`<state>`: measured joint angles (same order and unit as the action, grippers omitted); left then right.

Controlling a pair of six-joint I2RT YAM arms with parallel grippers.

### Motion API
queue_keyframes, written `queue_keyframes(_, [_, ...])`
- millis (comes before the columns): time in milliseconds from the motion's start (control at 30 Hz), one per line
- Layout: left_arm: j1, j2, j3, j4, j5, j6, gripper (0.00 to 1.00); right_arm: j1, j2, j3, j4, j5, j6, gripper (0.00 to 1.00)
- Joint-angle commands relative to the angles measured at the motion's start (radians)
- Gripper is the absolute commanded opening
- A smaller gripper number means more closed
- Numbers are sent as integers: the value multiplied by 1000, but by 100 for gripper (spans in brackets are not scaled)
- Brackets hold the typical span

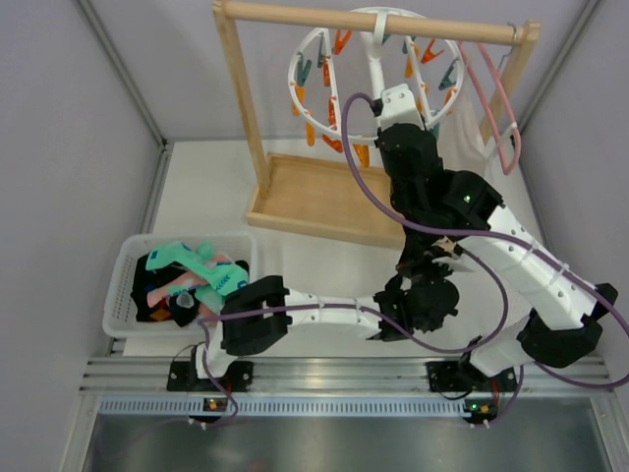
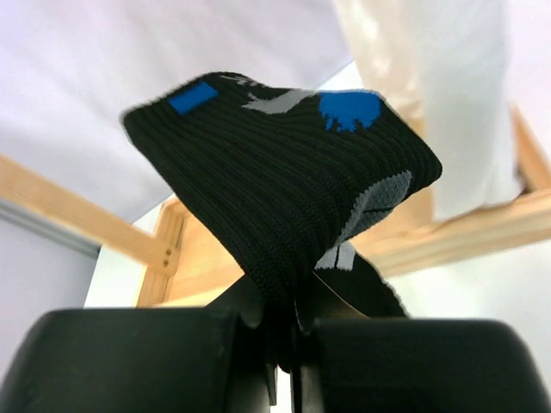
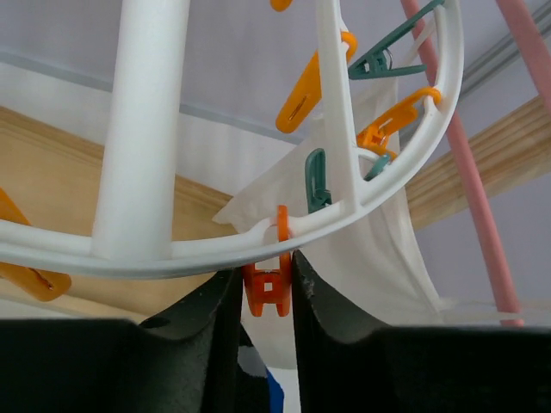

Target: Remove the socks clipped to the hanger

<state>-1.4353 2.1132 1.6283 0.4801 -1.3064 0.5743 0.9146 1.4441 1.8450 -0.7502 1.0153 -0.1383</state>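
The white ring hanger hangs from the wooden rack's top bar, with orange and teal clips dangling. My right gripper is raised under the ring and opening around an orange clip, one finger on each side. My left gripper is shut on a black sock with blue and grey patches, which stands up from the jaws. In the top view the left gripper sits low beneath the right arm, and the sock is hidden there. Several black, pink and teal socks lie in the basket.
The wooden rack has a tray base at the back centre. A white basket stands at the left. A pink wire hanger and a white cloth hang at the rack's right end.
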Motion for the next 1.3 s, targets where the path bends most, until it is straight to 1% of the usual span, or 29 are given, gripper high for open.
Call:
queue_keyframes(0, [15,-180,-112,17,-60,-97,0,-6,-48,-3,51,-53,38,30])
queue_keyframes(33, [16,-209,-151,15,-79,-131,0,-6,-59,-4,45,-69,55,30])
queue_keyframes(133, [19,-330,-274,-29,-112,-213,0,-8,-83,-18,40,-132,86,38])
queue_keyframes(200, [22,-416,-336,-104,-119,-282,0,-8,-97,-26,31,-184,101,45])
queue_keyframes(233, [21,-447,-350,-233,-97,-395,0,-8,-112,-30,23,-202,121,49])
queue_keyframes(267, [21,-479,-358,-355,-64,-498,0,-8,-125,-44,9,-251,131,62])
queue_keyframes(300, [29,-539,-335,-524,6,-750,0,-8,-158,-59,11,-270,166,69])
queue_keyframes(333, [45,-570,-358,-658,63,-796,0,-8,-178,-99,15,-288,175,76])
queue_keyframes(367, [65,-605,-392,-660,93,-816,0,-8,-203,-119,26,-335,183,90])
queue_keyframes(400, [81,-668,-421,-660,87,-832,0,-6,-226,-141,41,-360,190,97])
queue_keyframes(433, [84,-697,-467,-664,84,-859,0,-8,-270,-157,48,-383,207,99])
queue_keyframes(467, [88,-750,-487,-726,76,-923,0,-8,-309,-183,55,-417,218,100])
queue_keyframes(500, [95,-777,-487,-770,78,-924,0,-8,-309,-193,55,-429,218,99])
queue_keyframes(533, [101,-803,-492,-890,82,-1014,0,-8,-336,-204,52,-441,224,99])
queue_keyframes(633, [170,-922,-515,-1024,125,-1172,0,-8,-382,-231,45,-452,239,99])
queue_keyframes(667, [223,-997,-553,-1047,137,-1191,0,-8,-395,-242,51,-457,243,100])
queue_keyframes(733, [286,-1073,-585,-1101,188,-1224,0,-8,-424,-283,74,-454,246,99])
queue_keyframes(767, [356,-1132,-593,-1127,202,-1234,0,-8,-433,-297,80,-443,246,100])
queue_keyframes(833, [430,-1177,-585,-1225,228,-1271,0,-8,-444,-328,94,-428,243,99])
queue_keyframes(867, [510,-1217,-559,-1261,240,-1277,0,-8,-445,-339,100,-410,243,100])
queue_keyframes(900, [544,-1237,-550,-1296,248,-1271,0,-8,-445,-346,106,-403,240,99])
queue_keyframes(933, [597,-1259,-544,-1302,251,-1254,0,-6,-444,-366,115,-399,236,99])
queue_keyframes(1033, [674,-1302,-499,-1330,268,-1203,0,-8,-441,-389,146,-400,235,99])
queue_keyframes(1067, [743,-1300,-492,-1327,283,-1184,0,-8,-439,-395,153,-409,236,99])
queue_keyframes(1133, [821,-1294,-499,-1319,300,-1159,0,-8,-441,-414,173,-423,246,99])
queue_keyframes(1167, [905,-1270,-508,-1319,341,-1156,0,-8,-444,-423,183,-426,250,99])
queue_keyframes(1200, [952,-1254,-525,-1319,390,-1157,0,-8,-456,-432,202,-435,258,99])
queue_keyframes(1233, [1058,-1247,-542,-1309,471,-1175,0,-8,-461,-452,213,-451,261,99])
queue_keyframes(1267, [1114,-1256,-577,-1287,589,-1194,0,-8,-467,-463,221,-460,264,99])
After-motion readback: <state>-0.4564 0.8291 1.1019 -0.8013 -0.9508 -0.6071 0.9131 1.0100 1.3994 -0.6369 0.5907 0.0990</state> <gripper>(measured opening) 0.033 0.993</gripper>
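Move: The black sock is already in the left fingers. The white bin it goes to has its middle about 54 cm to that hand's left, nearly level with it in reach and some 20 cm lower. The empty wooden tray lies about 19 cm ahead and 18 cm left of that hand. The right fingertips are on an orange clip on the hanger wheel's near rim. The wheel's centre is about 14 cm beyond the clip and 4 cm left, and another orange clip sits some 7 cm left. The left hand keeps its pinch on the black sock and swings it some 50 cm left to the bin, rising about 5 cm, its left side rolling down and the fingers turning counter-clockwise by about 45 degrees each. The right hand opens wide to let go of the clip, backs away from the rim, then sinks, turning counter-clockwise. ##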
